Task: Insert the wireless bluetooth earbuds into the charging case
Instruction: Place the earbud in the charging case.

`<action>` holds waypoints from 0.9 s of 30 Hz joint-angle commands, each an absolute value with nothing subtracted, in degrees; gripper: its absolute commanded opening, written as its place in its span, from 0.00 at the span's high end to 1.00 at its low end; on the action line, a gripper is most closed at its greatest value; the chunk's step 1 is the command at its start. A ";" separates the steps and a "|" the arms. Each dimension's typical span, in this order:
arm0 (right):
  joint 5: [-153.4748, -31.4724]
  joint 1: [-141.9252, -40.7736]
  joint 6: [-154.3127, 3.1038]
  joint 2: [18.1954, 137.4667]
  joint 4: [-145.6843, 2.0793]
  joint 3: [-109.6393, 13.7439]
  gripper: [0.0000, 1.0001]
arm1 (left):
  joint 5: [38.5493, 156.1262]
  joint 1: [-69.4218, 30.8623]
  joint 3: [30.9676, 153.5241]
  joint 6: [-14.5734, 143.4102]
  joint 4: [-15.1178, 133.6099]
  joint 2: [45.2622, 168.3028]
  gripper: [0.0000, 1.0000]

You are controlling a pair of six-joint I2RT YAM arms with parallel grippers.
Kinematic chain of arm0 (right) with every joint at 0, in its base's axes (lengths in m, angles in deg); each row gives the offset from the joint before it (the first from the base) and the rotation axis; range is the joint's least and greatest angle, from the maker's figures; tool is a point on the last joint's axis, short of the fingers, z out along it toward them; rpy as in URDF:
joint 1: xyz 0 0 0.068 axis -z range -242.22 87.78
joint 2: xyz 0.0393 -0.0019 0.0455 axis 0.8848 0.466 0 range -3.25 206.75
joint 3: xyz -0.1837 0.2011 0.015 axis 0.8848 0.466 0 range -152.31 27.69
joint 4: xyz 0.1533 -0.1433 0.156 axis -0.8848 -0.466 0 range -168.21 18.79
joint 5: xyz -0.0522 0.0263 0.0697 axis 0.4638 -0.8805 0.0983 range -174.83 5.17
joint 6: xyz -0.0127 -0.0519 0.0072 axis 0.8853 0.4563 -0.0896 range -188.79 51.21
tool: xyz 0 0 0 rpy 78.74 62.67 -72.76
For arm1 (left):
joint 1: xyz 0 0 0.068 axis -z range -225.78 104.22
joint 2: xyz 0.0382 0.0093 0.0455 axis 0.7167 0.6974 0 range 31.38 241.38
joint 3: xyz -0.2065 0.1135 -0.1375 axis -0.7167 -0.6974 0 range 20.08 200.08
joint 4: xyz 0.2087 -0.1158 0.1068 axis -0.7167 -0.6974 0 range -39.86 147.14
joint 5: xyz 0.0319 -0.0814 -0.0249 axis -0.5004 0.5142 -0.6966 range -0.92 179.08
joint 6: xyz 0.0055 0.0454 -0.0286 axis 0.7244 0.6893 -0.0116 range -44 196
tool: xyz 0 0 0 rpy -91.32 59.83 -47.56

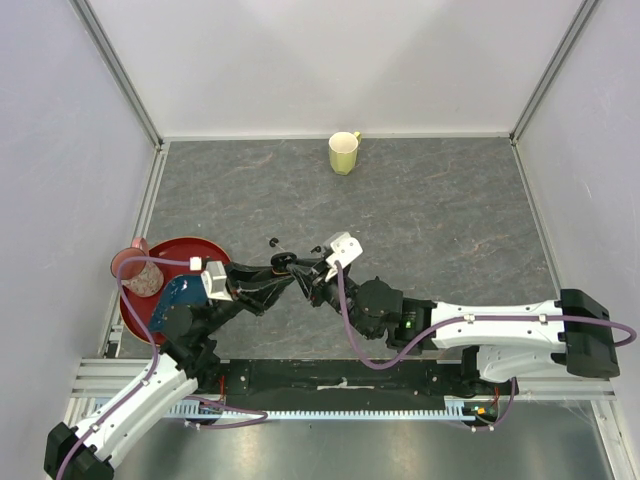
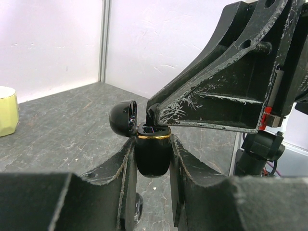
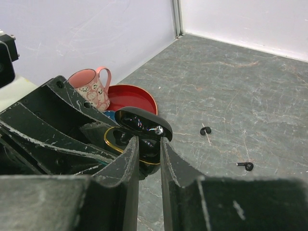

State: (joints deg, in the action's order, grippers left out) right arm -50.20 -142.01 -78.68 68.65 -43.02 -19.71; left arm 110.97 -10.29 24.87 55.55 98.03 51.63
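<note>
My left gripper (image 2: 153, 144) is shut on the black charging case (image 2: 153, 155), which has a gold rim and is held above the table. Its lid (image 2: 123, 118) stands open. My right gripper (image 3: 149, 140) comes in from the right, shut on the open case too. From above, both grippers (image 1: 276, 272) (image 1: 304, 275) meet near the table's middle. Two earbuds (image 3: 206, 130) (image 3: 248, 166) lie loose on the table beyond them.
A red plate (image 1: 190, 248) with a blue object (image 1: 185, 293) on it and a pink mug (image 1: 140, 272) sit at the left edge. A yellow mug (image 1: 344, 153) stands at the back. A dark rounded object (image 2: 138, 204) lies on the table under the left gripper.
</note>
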 commanded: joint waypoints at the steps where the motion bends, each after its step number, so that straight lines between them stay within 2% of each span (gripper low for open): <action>1: -51.35 -142.99 -82.15 70.49 -47.91 -23.63 0.88 | 109.38 -10.36 25.09 57.63 102.76 51.33 0.98; 3: -51.26 -142.99 -83.46 70.84 -50.11 -24.60 0.80 | 109.38 -10.36 25.00 57.63 102.49 50.98 0.98; 4: -51.26 -142.99 -83.82 70.76 -50.64 -25.57 0.69 | 109.47 -10.36 24.91 57.72 102.32 50.80 0.98; 6: -51.08 -142.91 -85.30 70.40 -52.04 -26.71 0.60 | 109.38 -10.36 24.82 57.89 101.79 50.54 0.98; 9: -50.38 -142.99 -87.41 68.30 -51.79 -27.33 0.37 | 109.47 -10.36 24.91 58.07 101.09 50.27 0.98; 10: -50.03 -142.91 -87.86 66.73 -51.52 -27.42 0.25 | 109.47 -10.36 24.91 58.16 100.91 50.27 0.98; 12: -49.07 -142.73 -89.87 65.05 -51.78 -28.03 0.12 | 109.47 -10.36 24.91 58.42 100.48 50.27 0.98; 15: -50.11 -140.89 -93.73 61.53 -54.32 -29.35 0.05 | 109.73 -10.36 24.82 58.77 100.03 50.10 0.98; 18: -53.53 -136.15 -99.00 58.72 -60.99 -31.54 0.03 | 109.73 -10.36 24.91 58.95 99.94 50.10 0.98; 21: -63.79 -128.51 -107.18 58.10 -69.26 -33.65 0.02 | 109.99 -10.36 25.35 59.38 99.95 50.10 0.98; 22: -71.66 -126.58 -110.77 58.18 -71.01 -33.75 0.02 | 110.43 -10.36 25.52 59.56 99.86 50.10 0.98; 27: -92.71 -117.34 -122.12 62.30 -72.35 -32.44 0.02 | 112.10 -10.36 27.11 61.32 100.21 50.53 0.98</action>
State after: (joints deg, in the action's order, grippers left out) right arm -70.29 -121.60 -108.89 58.44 -66.80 -32.58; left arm 110.59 -10.34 24.55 57.50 97.96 50.67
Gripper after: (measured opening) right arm 0.976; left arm 0.346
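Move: At the mouth of the open charging case, the right hand has the earbud between its fingertips; the case's middle is only about 2 cm below that hand and 1 cm to its left. On the table some 18 cm lower, one loose earbud lies about 16 cm ahead and 6 cm left, another 14 cm ahead and 3 cm right, and the second case 4 cm ahead and 10 cm right. The left hand already grips the charging case, its middle within a centimetre or so of the finger pads, slightly ahead, right and above. Letting go of the earbud, the right hand lingers over the case while its fingers spread nearly fully, edging back under a centimetre. It then lifts about 9 cm and swings some 6 cm right and 5 cm forward, away from the case, tipping its fingers down and rolling its left side up, about 20 degrees each. The left hand keeps its hold on the case. ##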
